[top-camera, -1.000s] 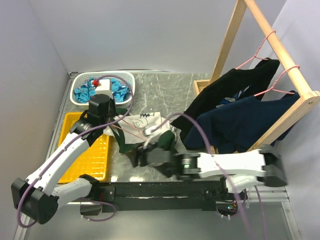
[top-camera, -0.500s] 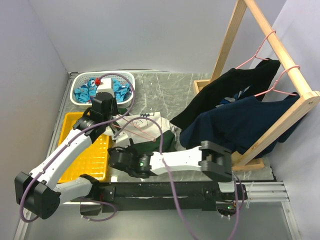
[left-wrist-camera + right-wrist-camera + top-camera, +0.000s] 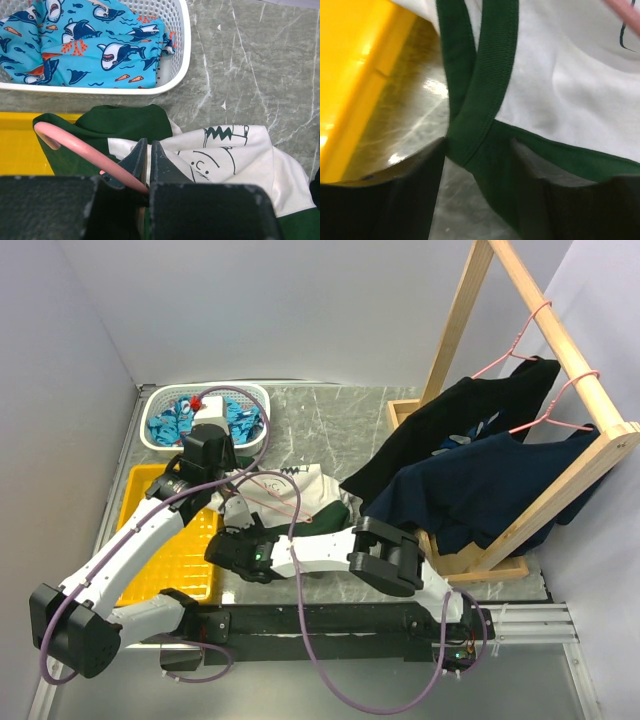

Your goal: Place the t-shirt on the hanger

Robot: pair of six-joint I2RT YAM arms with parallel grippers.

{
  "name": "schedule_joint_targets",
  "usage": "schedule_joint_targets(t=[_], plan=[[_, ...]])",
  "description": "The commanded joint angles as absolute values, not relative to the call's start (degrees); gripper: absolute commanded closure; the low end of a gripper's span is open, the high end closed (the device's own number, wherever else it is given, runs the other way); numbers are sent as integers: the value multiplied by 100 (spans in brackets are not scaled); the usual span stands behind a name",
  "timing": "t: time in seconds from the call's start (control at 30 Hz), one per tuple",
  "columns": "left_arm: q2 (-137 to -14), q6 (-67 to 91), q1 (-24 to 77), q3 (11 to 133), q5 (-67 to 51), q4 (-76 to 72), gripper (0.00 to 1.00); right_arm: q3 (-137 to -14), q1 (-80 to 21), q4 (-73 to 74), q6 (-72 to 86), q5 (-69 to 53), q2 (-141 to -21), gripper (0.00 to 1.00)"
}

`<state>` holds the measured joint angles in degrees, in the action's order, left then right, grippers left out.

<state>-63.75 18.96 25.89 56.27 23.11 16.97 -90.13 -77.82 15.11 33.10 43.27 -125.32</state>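
Observation:
The t-shirt [image 3: 305,490] lies crumpled on the marble table, its off-white front with the line drawing [image 3: 225,155] facing up and its green parts around the edges. My left gripper [image 3: 148,150] hovers over the shirt's left part, shut on the pink wire of the hanger [image 3: 75,145], whose curved end sticks out to the left over green cloth. My right gripper [image 3: 479,165] is open at the shirt's near-left edge, low over the table. Its two fingers straddle a dark green ribbed band of the t-shirt [image 3: 485,75]. From above, the right gripper [image 3: 222,540] sits beside the yellow tray.
A yellow tray [image 3: 185,560] lies left of the shirt. Behind it stands a white basket [image 3: 160,400] holding blue shark-print cloth [image 3: 85,45]. At the right, a wooden rack [image 3: 560,340] carries two dark garments [image 3: 480,480] on pink hangers.
My right arm has lowered and turned its gripper near the shirt's near-left edge by the yellow tray. The left arm shifted slightly and kept hold of the hanger.

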Motion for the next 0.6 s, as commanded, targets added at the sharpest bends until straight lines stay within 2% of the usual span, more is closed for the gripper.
schedule_joint_targets(t=[0.0,0.03,0.1,0.13,0.23,0.33,0.57], plan=[[-6328,1942,2558,5915,2153,1485,99,-9465,-7717,1607,3164,4737,-12761,48],[-6354,1934,2549,5924,2188,1503,99,-9518,-7717,1713,3199,4772,-12779,60],[-6363,1899,2558,5968,2241,1529,99,-9370,-7690,1767,3305,4904,-12587,71],[-6363,1881,2558,5976,2285,1529,99,-9204,-7682,1680,3313,4896,-12438,79],[-6311,1854,2549,5968,2329,1503,99,-8553,-7603,1424,3454,4755,-11779,94],[-6249,1837,2523,5968,2382,1468,99,-7929,-7585,1135,3533,4597,-11093,99],[-6188,1661,2426,6266,2707,1468,99,-6980,-7576,783,3735,4193,-9855,100]])
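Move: The T-shirt's green neckband edge lies right at the right hand's open fingers, about 1 cm ahead, not off to either side, and 1 cm below. The hanger's middle is roughly 5 cm ahead, 5 cm to the right and some 6 cm higher; the yellow tray's middle is about 16 cm left, 2 cm back and 1 cm lower. From the left hand, that neckband edge is some 12 cm back, 3 cm right and 18 cm below. Easing down and forward a last centimetre, the right hand shuts its fingers on the green neckband edge, then swings about 6 cm to the right and climbs some 7 cm from its lowest point, bringing the pinched cloth towards the lower part of the hanger. The left hand keeps its grip on the hanger and begins to rise, about 1.5 cm. ##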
